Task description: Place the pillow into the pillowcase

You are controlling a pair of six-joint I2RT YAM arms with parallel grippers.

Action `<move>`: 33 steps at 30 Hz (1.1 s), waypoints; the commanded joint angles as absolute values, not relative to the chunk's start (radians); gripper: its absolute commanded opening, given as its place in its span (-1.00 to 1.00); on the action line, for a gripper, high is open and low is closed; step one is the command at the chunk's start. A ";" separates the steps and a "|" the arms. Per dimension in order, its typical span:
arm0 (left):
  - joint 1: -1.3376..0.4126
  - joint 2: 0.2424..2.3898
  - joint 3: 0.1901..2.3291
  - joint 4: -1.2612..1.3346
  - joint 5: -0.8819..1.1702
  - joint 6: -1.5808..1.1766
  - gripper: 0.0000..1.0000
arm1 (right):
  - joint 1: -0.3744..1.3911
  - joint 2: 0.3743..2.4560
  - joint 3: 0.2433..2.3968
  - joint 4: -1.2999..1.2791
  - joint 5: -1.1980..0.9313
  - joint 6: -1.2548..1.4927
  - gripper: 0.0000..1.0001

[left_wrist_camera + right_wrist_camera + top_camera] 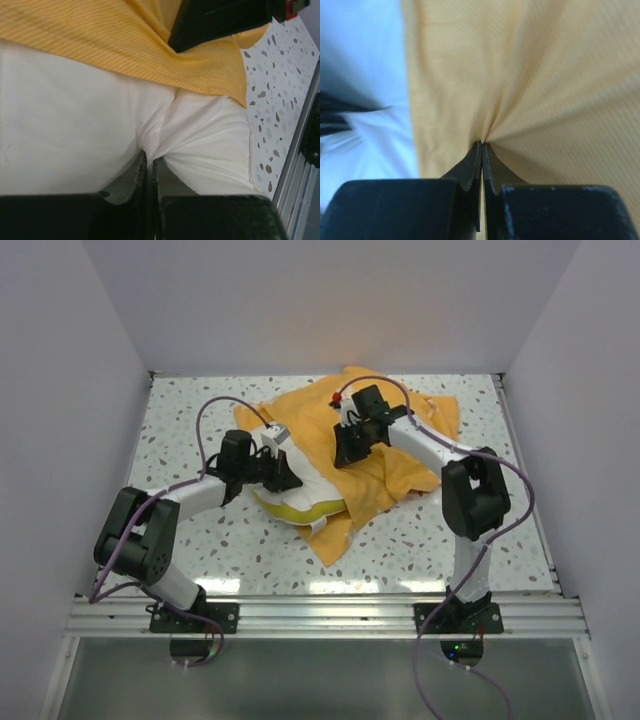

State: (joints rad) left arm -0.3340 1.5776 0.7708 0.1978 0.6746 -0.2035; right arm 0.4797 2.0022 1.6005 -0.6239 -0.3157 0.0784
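Note:
The orange pillowcase [385,475] lies spread over the middle of the table, draped over much of the white pillow [300,502]. A yellow-green strip shows along the pillow's near edge. My left gripper [290,478] is shut on a pinch of the pillow's white fabric [150,135], with the pillowcase [125,45] hanging over the pillow just beyond. My right gripper [350,448] is shut on a fold of the pillowcase [530,90], and its cloth puckers at the gripper's [482,144] tips. White pillow fabric [375,140] shows to the left of that cloth.
The speckled table [190,430] is bounded by white walls on three sides and a metal rail [320,612] at the near edge. Cables loop over both arms. The right arm's black gripper body [220,20] hangs close above the pillowcase in the left wrist view.

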 commanded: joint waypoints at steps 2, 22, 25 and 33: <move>-0.334 1.597 0.818 0.359 0.768 -0.281 -1.00 | 0.509 1.815 1.473 -0.399 -0.786 0.340 -1.00; -0.236 1.439 0.819 -0.205 0.978 0.193 -0.10 | 0.460 1.564 1.261 -0.369 -0.951 0.359 -0.10; -0.132 1.382 0.837 -0.251 1.054 0.193 0.15 | 0.399 1.661 1.553 -0.575 -0.706 0.189 0.11; -0.058 1.446 0.962 -0.167 0.732 0.117 0.33 | 0.446 2.094 2.117 -0.672 -0.267 0.031 0.68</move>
State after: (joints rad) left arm -0.0616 1.4109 0.9070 -0.1967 0.8757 0.1162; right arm 0.4141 1.9327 2.0300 -0.5282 -0.4553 0.1429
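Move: Both hands are already shut on cloth: the left on the bunched pillow, the right on the pillowcase near its mouth. From the right hand, the pillow's yellow-trimmed near edge lies about 12 cm back, 9 cm left and slightly lower; the case's loose tail is some 19 cm back and 3 cm left. From the left hand, the case's mouth is about 2 cm ahead and 7 cm right, with the yellow edge some 6 cm back and 2 cm right. Back towards its base by about 15 cm, up and somewhat left, the right hand draws the gripped case, fingers swinging up some 45 degrees to point left; then it opens, lets go and sweeps forward and high. The left keeps its grip, eases right and up, then back about 5 cm, opens off the pillow and leaves leftward, forward and up. ##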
